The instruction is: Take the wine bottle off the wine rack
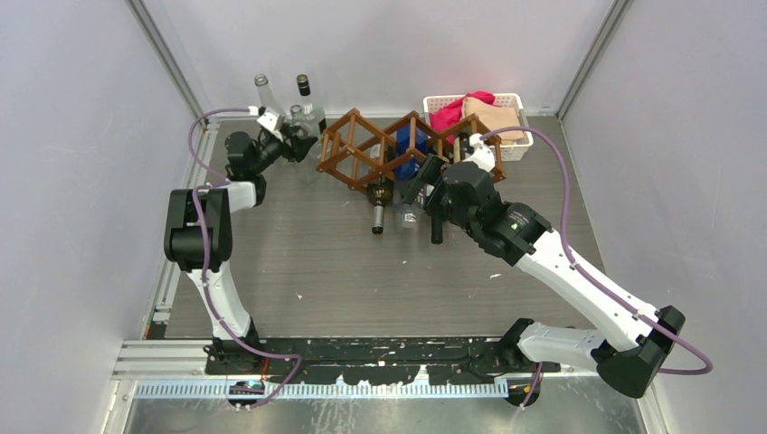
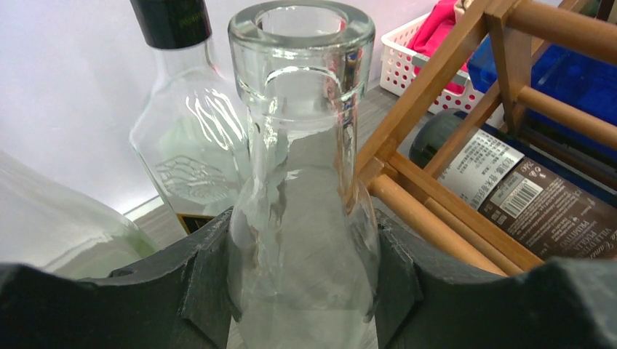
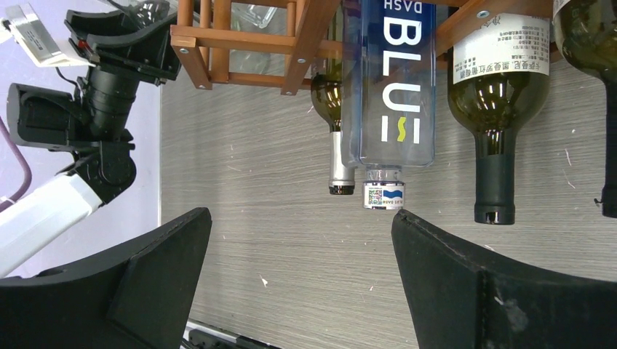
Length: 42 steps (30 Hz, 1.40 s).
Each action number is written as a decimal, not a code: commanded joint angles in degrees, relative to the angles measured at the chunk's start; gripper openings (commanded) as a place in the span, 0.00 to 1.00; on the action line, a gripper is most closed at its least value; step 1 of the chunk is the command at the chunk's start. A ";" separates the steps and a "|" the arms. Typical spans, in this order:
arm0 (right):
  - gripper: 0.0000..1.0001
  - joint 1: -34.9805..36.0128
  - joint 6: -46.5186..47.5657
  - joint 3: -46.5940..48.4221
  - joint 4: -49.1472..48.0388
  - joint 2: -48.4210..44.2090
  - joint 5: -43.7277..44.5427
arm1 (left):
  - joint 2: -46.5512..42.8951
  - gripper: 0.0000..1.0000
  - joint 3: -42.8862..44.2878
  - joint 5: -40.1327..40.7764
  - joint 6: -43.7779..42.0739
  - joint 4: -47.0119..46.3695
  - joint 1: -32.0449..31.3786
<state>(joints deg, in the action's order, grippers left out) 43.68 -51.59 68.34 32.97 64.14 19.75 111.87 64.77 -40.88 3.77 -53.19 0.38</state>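
The brown lattice wine rack stands at the back middle of the table. Dark wine bottles lie in it with necks pointing to the near side: one with a silver capsule, one dark green with a white label. A blue plastic bottle lies between them. My right gripper hovers open in front of these necks, holding nothing. At the rack's left end my left gripper is shut on an upright clear glass bottle.
Two more clear bottles stand at the back left, one with a black cap, one taller. A white basket with pink and tan cloths sits behind the rack's right end. Grey walls close in left, right and behind.
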 commanded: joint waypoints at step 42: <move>1.00 -9.45 8.40 2.03 -7.14 12.95 -8.80 | -27.77 1.00 25.36 4.87 -25.19 88.09 4.77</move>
<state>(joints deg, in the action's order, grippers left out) 35.14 -47.27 70.04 34.09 75.46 14.00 86.80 81.21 -37.56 -18.79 11.84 3.36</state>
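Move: The left hand still holds the clear bottle upright; its set-down spot is almost straight below the fingers, some 18 cm down. From that hand the tall clear bottle stands about 7 cm ahead and 5 cm left, the black-capped bottle about 10 cm ahead and 3 cm right, and the wine rack's middle some 22 cm right, level. The right hand is empty and open: the BLUE bottle's middle is some 20 cm straight ahead and 19 cm below, with the silver-necked bottle 7 cm left of it and the black-necked bottle 6 cm right and 3 cm nearer. The left hand lowers the clear bottle about 1.5 cm, easing slightly back, opens wide to let go, then draws back off the glass and climbs some 12 cm, swinging left and tilting about 20 degrees as it clears the neck. Meanwhile the right hand, at first nearly still, sinks and then also reaches forward with open fingers towards the BLUE bottle, tipping a little further down and touching nothing. ##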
